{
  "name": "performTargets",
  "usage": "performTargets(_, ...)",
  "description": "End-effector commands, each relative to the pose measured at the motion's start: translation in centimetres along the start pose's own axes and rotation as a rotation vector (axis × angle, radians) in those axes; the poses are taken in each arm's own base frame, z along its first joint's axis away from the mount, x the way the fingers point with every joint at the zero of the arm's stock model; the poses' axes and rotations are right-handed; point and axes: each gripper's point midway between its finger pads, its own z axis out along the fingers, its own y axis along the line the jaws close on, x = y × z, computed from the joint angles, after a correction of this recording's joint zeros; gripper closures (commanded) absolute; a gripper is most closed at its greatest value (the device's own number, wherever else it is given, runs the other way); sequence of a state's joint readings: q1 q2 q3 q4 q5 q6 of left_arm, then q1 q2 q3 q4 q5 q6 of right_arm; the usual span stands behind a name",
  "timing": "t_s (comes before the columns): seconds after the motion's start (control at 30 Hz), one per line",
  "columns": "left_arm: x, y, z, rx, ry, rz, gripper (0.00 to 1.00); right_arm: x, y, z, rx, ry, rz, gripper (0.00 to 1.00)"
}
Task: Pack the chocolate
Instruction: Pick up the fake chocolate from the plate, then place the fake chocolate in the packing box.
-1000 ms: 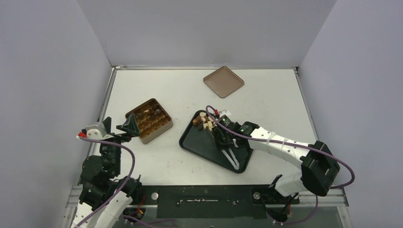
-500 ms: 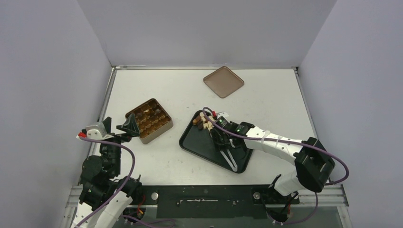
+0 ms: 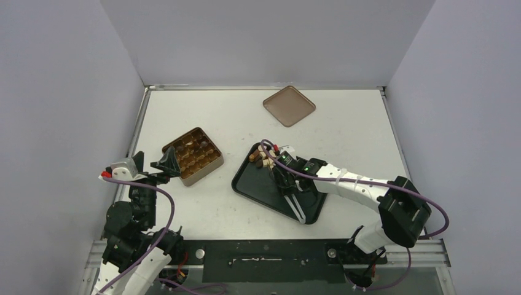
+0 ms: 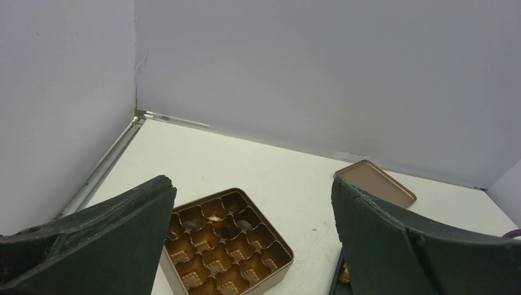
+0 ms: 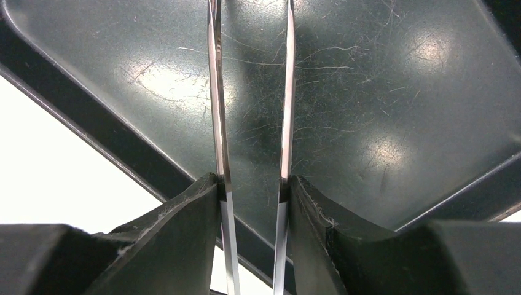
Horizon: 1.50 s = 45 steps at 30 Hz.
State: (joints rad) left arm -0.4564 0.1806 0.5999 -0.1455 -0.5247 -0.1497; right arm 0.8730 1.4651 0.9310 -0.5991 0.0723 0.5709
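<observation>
The chocolate point(image 3: 261, 157) is a small heap of dark and cream pieces at the far corner of the black tray point(image 3: 252, 184). A few pieces also sit in cups of the gold-brown tin point(image 3: 193, 156). My right gripper point(image 3: 285, 182) hovers over the tray, shut on metal tongs point(image 3: 298, 206) that point at the heap, away from the tray's near corner. In the right wrist view the gripper point(image 5: 252, 181) presses both tong blades point(image 5: 216, 92), and nothing lies between them. My left gripper point(image 3: 150, 167) stands open beside the tin's left corner, empty point(image 4: 250, 184).
The tin point(image 4: 279, 270) holds many empty gold cups. The flat brown lid point(image 3: 289, 106) lies at the back of the table, right of centre, also seen in the left wrist view point(image 4: 375, 183). Grey walls close in three sides.
My right gripper has squeezed the tongs narrower and drifted slightly left over the tray. The left arm has not moved.
</observation>
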Motion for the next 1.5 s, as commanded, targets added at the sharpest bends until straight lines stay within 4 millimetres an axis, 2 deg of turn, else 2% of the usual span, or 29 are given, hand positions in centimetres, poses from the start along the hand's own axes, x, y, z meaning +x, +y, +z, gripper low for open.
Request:
performTargets(0.0, -1.0, -0.2, 0.1, 0.006, -0.034, -0.019, 0.03, -1.5, 0.6, -1.1, -0.007, -0.069, 0.018, 0.69)
performTargets(0.3, -1.0, -0.2, 0.1, 0.007, -0.034, -0.019, 0.03, -2.2, 0.9, -3.1, -0.013, -0.109, 0.020, 0.73)
performTargets(0.6, -1.0, -0.2, 0.0, 0.006, -0.034, -0.019, 0.03, -4.2, 2.9, -5.0, -0.066, -0.169, 0.007, 0.74)
performTargets(0.73, -1.1, -0.1, 0.0, 0.005, -0.036, -0.021, 0.03, -5.9, 4.3, -5.5, -0.099, -0.209, -0.007, 0.74)
performTargets(1.07, -1.2, 0.0, -0.1, 0.001, -0.040, -0.024, 0.03, -10.8, 9.4, -5.7, -0.241, -0.323, -0.083, 0.73)
performTargets(1.3, -1.4, 0.1, -0.2, -0.003, -0.045, -0.026, 0.03, -14.8, 14.4, -5.1, -0.348, -0.402, -0.142, 0.72)
performTargets(1.47, -1.5, 0.2, -0.3, -0.007, -0.048, -0.033, 0.03, -16.1, 18.0, -4.1, -0.417, -0.399, -0.189, 0.72)
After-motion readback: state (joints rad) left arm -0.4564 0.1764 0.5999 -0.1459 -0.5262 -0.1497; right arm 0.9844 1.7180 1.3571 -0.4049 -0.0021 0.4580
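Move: With the right gripper already squeezing the tongs on a pale square chocolate, roughly 9 cm ahead, 3 cm left and 6 cm below it, the compartment box is the goal: about 27 cm left, 11 cm ahead and 5 cm lower. The rest of the chocolates lie in the tray some 13 cm ahead, 5 cm left and 7 cm down. From the idle left gripper, the box is about 9 cm straight ahead and 32 cm below. Keep the right fingers tight on the tongs so their tips go on pinching the chocolate; ease back a centimetre as you start lifting out of the tray, then sweep left and forward towards the box, ever faster, ending about 15 cm left, 5 cm ahead and 8 cm higher. Meanwhile swing the gripper counter-clockwise, tilting it outward and raising its left side, some 15 degrees each. ##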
